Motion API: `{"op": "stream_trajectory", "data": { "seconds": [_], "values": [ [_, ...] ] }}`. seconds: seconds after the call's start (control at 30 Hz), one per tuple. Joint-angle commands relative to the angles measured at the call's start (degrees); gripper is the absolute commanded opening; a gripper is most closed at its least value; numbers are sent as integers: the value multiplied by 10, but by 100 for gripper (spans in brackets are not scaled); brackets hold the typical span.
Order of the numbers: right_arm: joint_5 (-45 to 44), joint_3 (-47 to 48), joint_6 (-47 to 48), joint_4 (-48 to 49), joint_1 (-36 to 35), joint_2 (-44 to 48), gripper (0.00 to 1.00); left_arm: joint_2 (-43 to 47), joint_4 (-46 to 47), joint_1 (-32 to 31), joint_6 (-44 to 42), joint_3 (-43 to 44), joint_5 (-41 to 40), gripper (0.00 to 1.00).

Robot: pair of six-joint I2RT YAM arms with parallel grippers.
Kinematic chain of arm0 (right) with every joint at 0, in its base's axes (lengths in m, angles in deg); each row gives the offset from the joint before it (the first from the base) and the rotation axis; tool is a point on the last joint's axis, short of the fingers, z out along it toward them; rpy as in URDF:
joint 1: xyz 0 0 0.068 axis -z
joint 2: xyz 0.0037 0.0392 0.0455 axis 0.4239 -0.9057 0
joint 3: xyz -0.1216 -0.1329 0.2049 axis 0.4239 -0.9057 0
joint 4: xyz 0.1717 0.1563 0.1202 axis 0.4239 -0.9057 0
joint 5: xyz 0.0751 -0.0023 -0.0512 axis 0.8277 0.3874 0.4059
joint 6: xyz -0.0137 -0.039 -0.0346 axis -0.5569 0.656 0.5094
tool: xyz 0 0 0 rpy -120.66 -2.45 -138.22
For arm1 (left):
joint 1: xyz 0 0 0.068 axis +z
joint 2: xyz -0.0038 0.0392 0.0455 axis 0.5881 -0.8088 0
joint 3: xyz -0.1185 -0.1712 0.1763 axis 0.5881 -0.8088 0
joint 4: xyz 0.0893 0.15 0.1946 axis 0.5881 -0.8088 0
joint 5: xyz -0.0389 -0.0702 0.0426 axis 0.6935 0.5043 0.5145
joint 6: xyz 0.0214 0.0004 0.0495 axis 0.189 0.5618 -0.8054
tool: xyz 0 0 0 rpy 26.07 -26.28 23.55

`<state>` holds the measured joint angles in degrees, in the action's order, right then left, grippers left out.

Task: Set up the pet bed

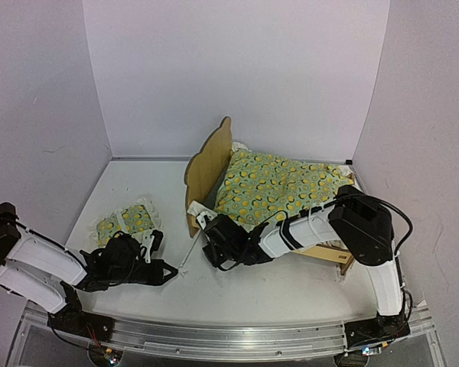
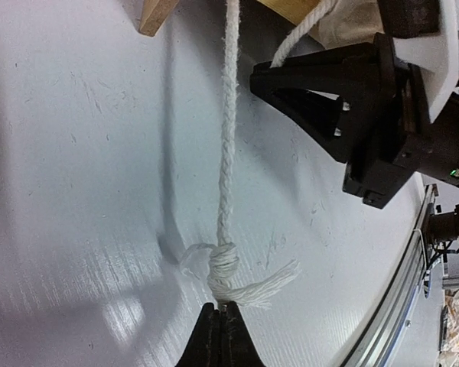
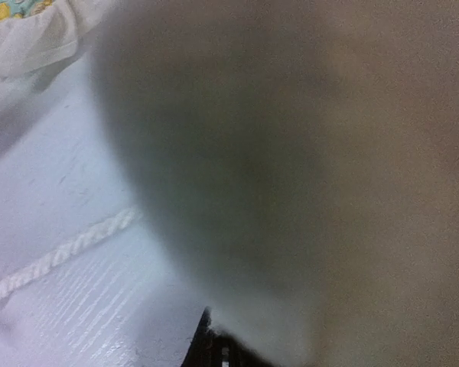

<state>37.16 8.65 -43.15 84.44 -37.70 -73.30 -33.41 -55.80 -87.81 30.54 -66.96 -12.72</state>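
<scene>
The pet bed (image 1: pixel 208 164) is a light plywood frame with an ear-shaped headboard, standing right of centre. A green-yellow quilt (image 1: pixel 279 187) lies in it. A white rope (image 2: pixel 228 115) runs from the bed's front corner to a frayed knot (image 2: pixel 226 267), raised just off the table. My left gripper (image 2: pixel 220 317) is shut on the strand below that knot. My right gripper (image 1: pixel 209 248) sits at the bed's front left corner. In the right wrist view its jaws (image 3: pixel 222 348) are shut, and the bed's wooden panel, blurred and close, fills most of the view.
The matching ruffled pillow (image 1: pixel 126 220) lies on the table at the left, just behind my left arm. The bed's wooden leg (image 2: pixel 157 15) stands near the rope. White walls close in the back and both sides. A metal rail (image 1: pixel 229 336) edges the front.
</scene>
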Motion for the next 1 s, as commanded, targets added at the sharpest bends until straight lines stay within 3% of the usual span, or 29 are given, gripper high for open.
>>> {"op": "stream_trajectory", "data": {
  "seconds": [0.0, 0.13, 0.3, 0.53, 0.67, 0.8, 0.9, 0.97],
  "values": [
    [105, 10, -85, 12, -2, 87, 0, -22, 1, 1, -20, 23, -7, 0],
    [200, 17, -171, 25, -2, 136, 0, -53, 2, 1, -34, 45, -5, 0],
    [248, 43, -220, 92, -1, 120, 0, -66, 1, 0, -41, 62, 12, 0],
    [254, 118, -196, 135, 0, 20, 0, -31, 1, -3, -32, 56, 27, 0],
    [233, 135, -170, 48, -2, 7, 0, 0, 1, -3, -28, 47, 31, 0],
    [229, 129, -161, -68, -3, 44, 20, 33, 1, -3, -28, 40, 32, 0],
    [270, 123, -162, -141, -3, 80, 43, 52, -1, -2, -33, 37, 18, 0],
    [306, 118, -162, -170, -3, 97, 52, 70, -15, 1, -42, 34, -2, 0]
  ]
}}
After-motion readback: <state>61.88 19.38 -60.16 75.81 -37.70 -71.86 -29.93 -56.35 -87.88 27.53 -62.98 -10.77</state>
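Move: From the right hand, which already pinches one white tie cord near the table, the knotted end of the other cord lies about 9 cm left and 8 cm back, roughly 1 cm higher. The bed leg at the headboard corner stands some 4 cm left and 8 cm ahead of the right hand. The left hand already holds that knotted end right at its fingertips, with the same bed leg about 15 cm ahead and 5 cm to its right. Looping up some 15 cm and to the left, the right hand carries its cord over the one the left hand holds, rolling its left side up about 35 degrees. It then comes down about 10 cm and back, close in front of the left fingertips, easing part of the roll off and opening its fingers about halfway. The left hand keeps its pinch on the knotted end, edging right and, after a small dip, rising. ##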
